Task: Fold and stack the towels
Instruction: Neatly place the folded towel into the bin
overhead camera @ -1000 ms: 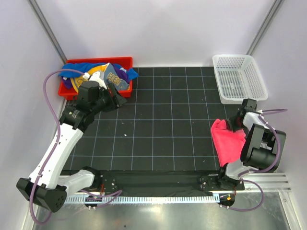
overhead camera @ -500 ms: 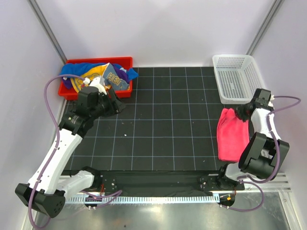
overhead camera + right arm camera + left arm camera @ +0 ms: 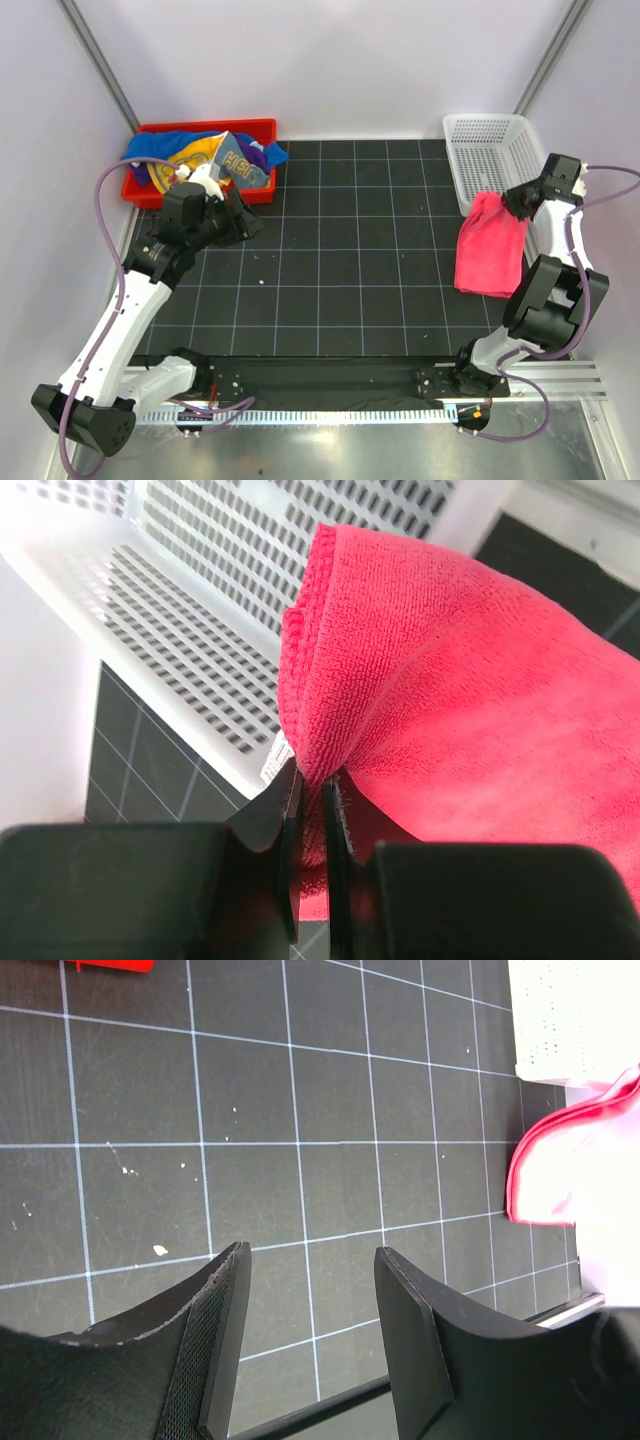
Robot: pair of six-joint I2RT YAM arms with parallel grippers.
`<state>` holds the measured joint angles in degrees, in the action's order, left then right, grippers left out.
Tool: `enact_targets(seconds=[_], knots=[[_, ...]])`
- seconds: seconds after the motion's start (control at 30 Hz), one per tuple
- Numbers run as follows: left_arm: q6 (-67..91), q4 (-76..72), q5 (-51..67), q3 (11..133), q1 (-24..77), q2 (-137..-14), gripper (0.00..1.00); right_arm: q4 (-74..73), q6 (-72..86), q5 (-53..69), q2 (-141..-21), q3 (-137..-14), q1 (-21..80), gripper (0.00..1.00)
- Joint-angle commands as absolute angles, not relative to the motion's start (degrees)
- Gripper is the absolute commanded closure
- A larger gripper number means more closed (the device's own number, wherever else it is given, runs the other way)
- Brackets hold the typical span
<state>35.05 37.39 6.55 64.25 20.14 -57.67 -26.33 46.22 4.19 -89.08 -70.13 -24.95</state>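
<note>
A folded hot pink towel point(image 3: 489, 250) hangs from my right gripper point(image 3: 518, 199), which is shut on its top fold point(image 3: 312, 770) beside the white mesh basket point(image 3: 497, 160). The towel's upper edge lies against the basket's near rim. A heap of towels, blue, yellow-orange and purple point(image 3: 205, 155), fills the red bin point(image 3: 258, 128) at the back left. My left gripper point(image 3: 240, 222) hovers over the mat just in front of that bin, open with nothing between its fingers point(image 3: 225, 1300). The pink towel point(image 3: 580, 1170) shows at the right edge of the left wrist view.
The black gridded mat point(image 3: 340, 260) covers the table between the arms. White walls and metal posts close in the back and sides. A metal rail point(image 3: 340, 410) runs along the near edge.
My right gripper has carried the pink towel up and back to the right, from low over the mat to the basket's near rim. The left arm has drawn back slightly from the bin.
</note>
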Motion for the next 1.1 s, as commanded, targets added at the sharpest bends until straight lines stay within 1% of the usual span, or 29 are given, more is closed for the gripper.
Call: enact_targets(seconds=[0.0,0.17,0.2,0.37,0.77,1.07], knots=[[33.75,35.33,8.0,63.98,19.86,-56.51,0.44,-22.5,46.84,1.94,-89.82,-76.02,-25.14,0.99],[33.4,35.59,7.91,63.63,19.86,-56.25,0.44,-22.06,45.88,0.26,-94.83,-83.3,-24.96,0.99],[33.31,35.6,7.65,63.63,19.86,-56.25,0.44,-20.49,45.97,-1.65,-95.53,-83.93,-24.87,0.99],[33.31,35.68,7.65,63.81,19.86,-56.42,0.44,-18.9,45.26,-2.02,-101.94,-91.21,-23.56,0.99],[33.05,35.77,7.21,63.72,19.07,-56.34,0.44,-12.22,45.97,-0.7,-113.81,-103.96,-20.83,0.99],[32.87,35.95,7.12,63.63,18.9,-56.78,0.44,-8.35,47.11,2.02,-122.25,-110.38,-19.86,0.99]])
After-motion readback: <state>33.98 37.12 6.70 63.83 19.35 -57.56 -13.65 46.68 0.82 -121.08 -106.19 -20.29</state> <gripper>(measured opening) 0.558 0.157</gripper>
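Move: The white bin's middle lies about 22 cm ahead of the right hand, roughly 5 cm to its right and 11 cm lower. The folded pink towel, already gripped, hangs and trails with its middle around 8 cm back, 4 cm left and 7 cm below the fingers. From the left hand, that bin is some 35 cm ahead, 75 cm right and 21 cm below. Still gripping the towel, the right hand carries it forward about 19 cm over the bin, fingers tipping more upright. ##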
